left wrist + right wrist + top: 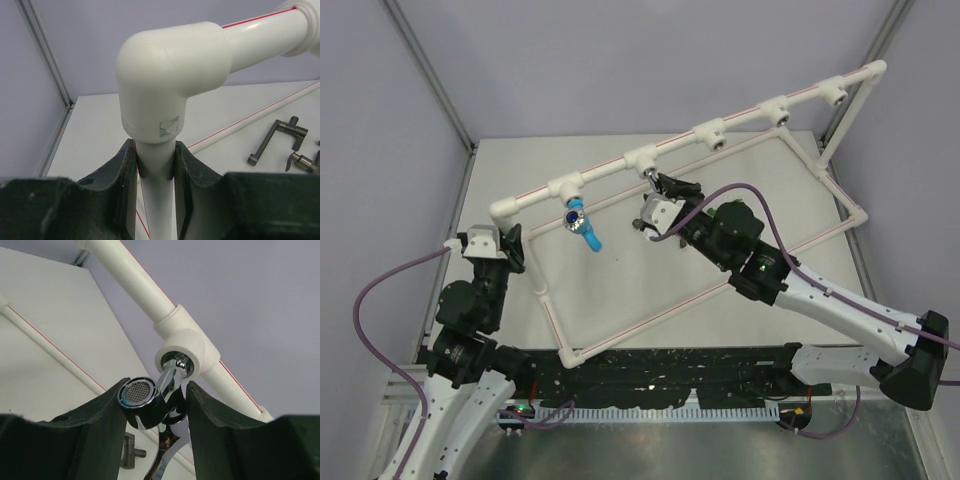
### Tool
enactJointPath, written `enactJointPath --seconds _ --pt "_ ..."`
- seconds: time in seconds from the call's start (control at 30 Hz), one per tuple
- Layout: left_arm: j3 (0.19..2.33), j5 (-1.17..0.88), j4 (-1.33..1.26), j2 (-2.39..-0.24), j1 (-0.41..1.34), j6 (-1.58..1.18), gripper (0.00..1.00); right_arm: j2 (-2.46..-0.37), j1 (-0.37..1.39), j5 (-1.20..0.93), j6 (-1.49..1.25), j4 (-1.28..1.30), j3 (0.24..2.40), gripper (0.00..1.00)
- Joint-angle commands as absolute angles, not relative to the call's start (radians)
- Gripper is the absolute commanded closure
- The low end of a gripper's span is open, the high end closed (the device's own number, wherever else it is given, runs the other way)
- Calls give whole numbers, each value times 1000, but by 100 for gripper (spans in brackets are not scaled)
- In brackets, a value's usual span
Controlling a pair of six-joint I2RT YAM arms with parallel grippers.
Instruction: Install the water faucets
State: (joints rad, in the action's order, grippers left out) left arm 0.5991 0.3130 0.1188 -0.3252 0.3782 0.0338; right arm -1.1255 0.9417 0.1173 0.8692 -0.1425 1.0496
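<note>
The shiny chrome water faucet (145,400) sits with its threaded end in a round socket (187,347) of the white pipe frame (720,130). My right gripper (157,385) is closing on it, one finger by the meshed spout head and the other by the body. From above, that gripper (660,187) is just below the second socket from the left. A blue faucet (578,222) hangs from the first socket. My left gripper (155,150) is shut on the frame's upright pipe (157,200), just under the corner elbow (170,85).
Two dark faucets (278,140) (301,161) lie on the table to the right of the left gripper, and one (129,452) shows below the right fingers. Further sockets (712,132) (778,110) (835,93) line the top pipe. The frame's base pipes (650,315) lie on the table.
</note>
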Motion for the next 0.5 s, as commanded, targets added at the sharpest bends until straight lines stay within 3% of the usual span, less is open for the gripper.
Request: enactJointPath --seconds 0.0,0.17,0.27,0.47 --pt "591 308 175 -324 374 61 100 -1163 954 241 678 -331 1048 50" --pt "592 308 175 -318 374 61 100 -1163 959 311 45 -448 1025 69" --pt "591 308 173 -314 374 60 100 -1147 959 373 -289 -546 983 86" --pt "589 304 173 -307 374 57 100 -1160 960 486 -1190 -680 888 91"
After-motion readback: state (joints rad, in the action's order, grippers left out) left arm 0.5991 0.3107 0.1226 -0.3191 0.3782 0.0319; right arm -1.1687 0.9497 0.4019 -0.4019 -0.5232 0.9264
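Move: The silver faucet, its threaded end already in the tee, sits almost between the right fingers, about 1 cm ahead and 1 cm left at hand height; its tee is about 4 cm ahead, 3 cm left, 1 cm above. From that hand the blue faucet hangs some 14 cm left, 7 cm back, 3 cm lower; the next empty tee is 10 cm right, 9 cm ahead, 1 cm higher. From the left hand the silver faucet lies roughly 28 cm right, 10 cm ahead, 4 cm up. Nearly in place, right fingers close on silver faucet and roll some 80 degrees clockwise from behind; left keeps pipe. ##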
